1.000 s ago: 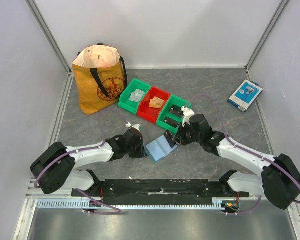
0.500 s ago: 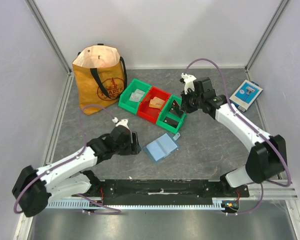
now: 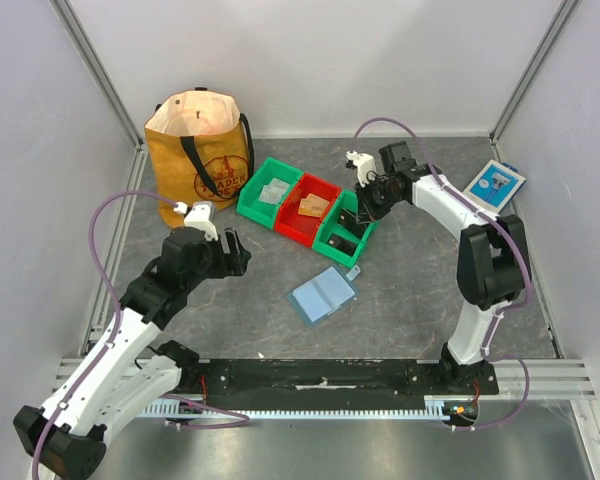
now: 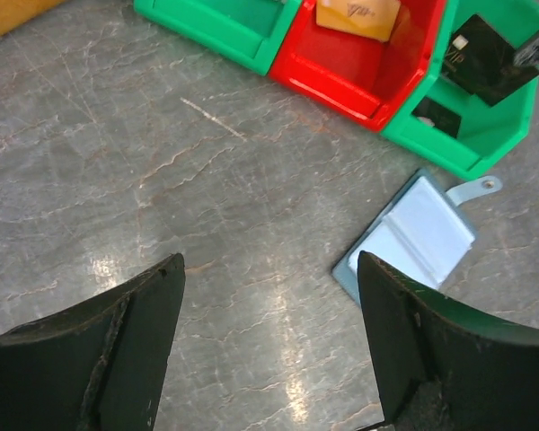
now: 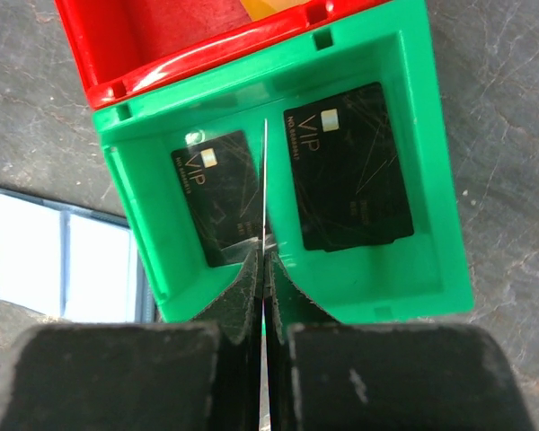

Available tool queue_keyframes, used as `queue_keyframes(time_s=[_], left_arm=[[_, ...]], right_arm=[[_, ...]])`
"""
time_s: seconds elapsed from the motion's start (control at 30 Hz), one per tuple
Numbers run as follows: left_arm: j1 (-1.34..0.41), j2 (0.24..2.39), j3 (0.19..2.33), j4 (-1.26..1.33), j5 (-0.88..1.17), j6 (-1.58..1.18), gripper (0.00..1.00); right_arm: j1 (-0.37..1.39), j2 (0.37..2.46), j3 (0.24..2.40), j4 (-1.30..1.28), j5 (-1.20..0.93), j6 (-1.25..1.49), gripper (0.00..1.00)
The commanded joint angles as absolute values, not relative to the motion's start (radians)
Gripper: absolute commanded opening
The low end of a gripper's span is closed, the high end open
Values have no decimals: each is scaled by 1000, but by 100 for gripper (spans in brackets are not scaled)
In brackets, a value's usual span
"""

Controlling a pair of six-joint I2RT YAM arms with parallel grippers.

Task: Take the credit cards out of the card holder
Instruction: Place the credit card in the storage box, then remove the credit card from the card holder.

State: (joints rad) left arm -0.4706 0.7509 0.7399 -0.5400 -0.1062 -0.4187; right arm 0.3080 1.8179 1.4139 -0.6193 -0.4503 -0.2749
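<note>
The card holder (image 3: 323,293), a dusty-blue bifold wallet, lies open and flat on the table, with its snap tab toward the bins; it also shows in the left wrist view (image 4: 418,235). My right gripper (image 3: 364,207) is shut on a black credit card (image 4: 482,59) and holds it upright over the right green bin (image 3: 332,243). The right wrist view shows that card edge-on (image 5: 264,171) between the shut fingers (image 5: 251,278). At least three black cards (image 5: 217,197) lie in that bin. My left gripper (image 4: 269,269) hangs open and empty, left of the wallet.
A red bin (image 3: 292,228) with orange cards and a left green bin (image 3: 252,207) with pale cards stand beside the right green one. A mustard tote bag (image 3: 200,155) stands at the back left. A blue-and-white box (image 3: 495,188) lies at the far right.
My left gripper opened and drew back to the left, away from the wallet. My right gripper lifted from the wallet and carried a black card back over the right green bin.
</note>
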Motion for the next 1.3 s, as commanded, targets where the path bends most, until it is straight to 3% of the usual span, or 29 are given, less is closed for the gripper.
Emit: queue_keyframes(time_s=[0.0, 0.07, 0.17, 0.33, 0.53, 0.7, 0.9, 1.27], left_arm=[[-457, 772, 710, -520, -123, -327, 83], [-454, 769, 709, -528, -164, -311, 83], [-454, 755, 700, -519, -178, -305, 83], [-451, 765, 698, -518, -173, -301, 83], [-443, 788, 703, -518, -169, -301, 83], [-431, 788, 703, -522, -173, -305, 83], [-425, 795, 703, -522, -179, -310, 83], [-414, 813, 707, -522, -186, -314, 82]], right_arm=[[293, 1902, 1512, -673, -488, -370, 0], [291, 1936, 1538, -677, -468, -383, 2], [291, 1962, 1577, -678, -401, -390, 12], [298, 1905, 1617, -661, -266, -347, 46], [438, 1688, 1455, -523, -11, -235, 66], [636, 1481, 1186, -362, 61, -68, 74], [924, 1352, 950, -276, 227, 95, 76], [1209, 1491, 864, -193, 477, 308, 84]])
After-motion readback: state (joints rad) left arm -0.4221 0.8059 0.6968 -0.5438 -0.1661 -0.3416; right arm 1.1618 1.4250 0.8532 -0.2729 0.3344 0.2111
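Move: The right hand holds a black card almost over its goal: the middle of the right-hand green compartment of the storage box lies about 3 cm to its left, level fore-and-aft, some 7 cm below. In it the farther black cards lie about 3 cm ahead and 1 cm left, the nearer one 3 cm back and 5 cm left. The open card holder is roughly 15 cm back and 9 cm left. From the idle left hand that compartment is about 14 cm ahead, 24 cm right and 15 cm below. The right hand eases the held card forward about 4 cm and some 3 cm down, with a slight drift to the right, into the green compartment, its fingers opening wide to let go of the card; then it rises clear and swings back some 24 cm and 13 cm to the left towards the card holder, sinking again over the last half and tipping its fingers up by roughly 20 degrees. Meanwhile the empty left hand, still wide open, settles about 3 cm lower and drifts slightly left, touching nothing. ##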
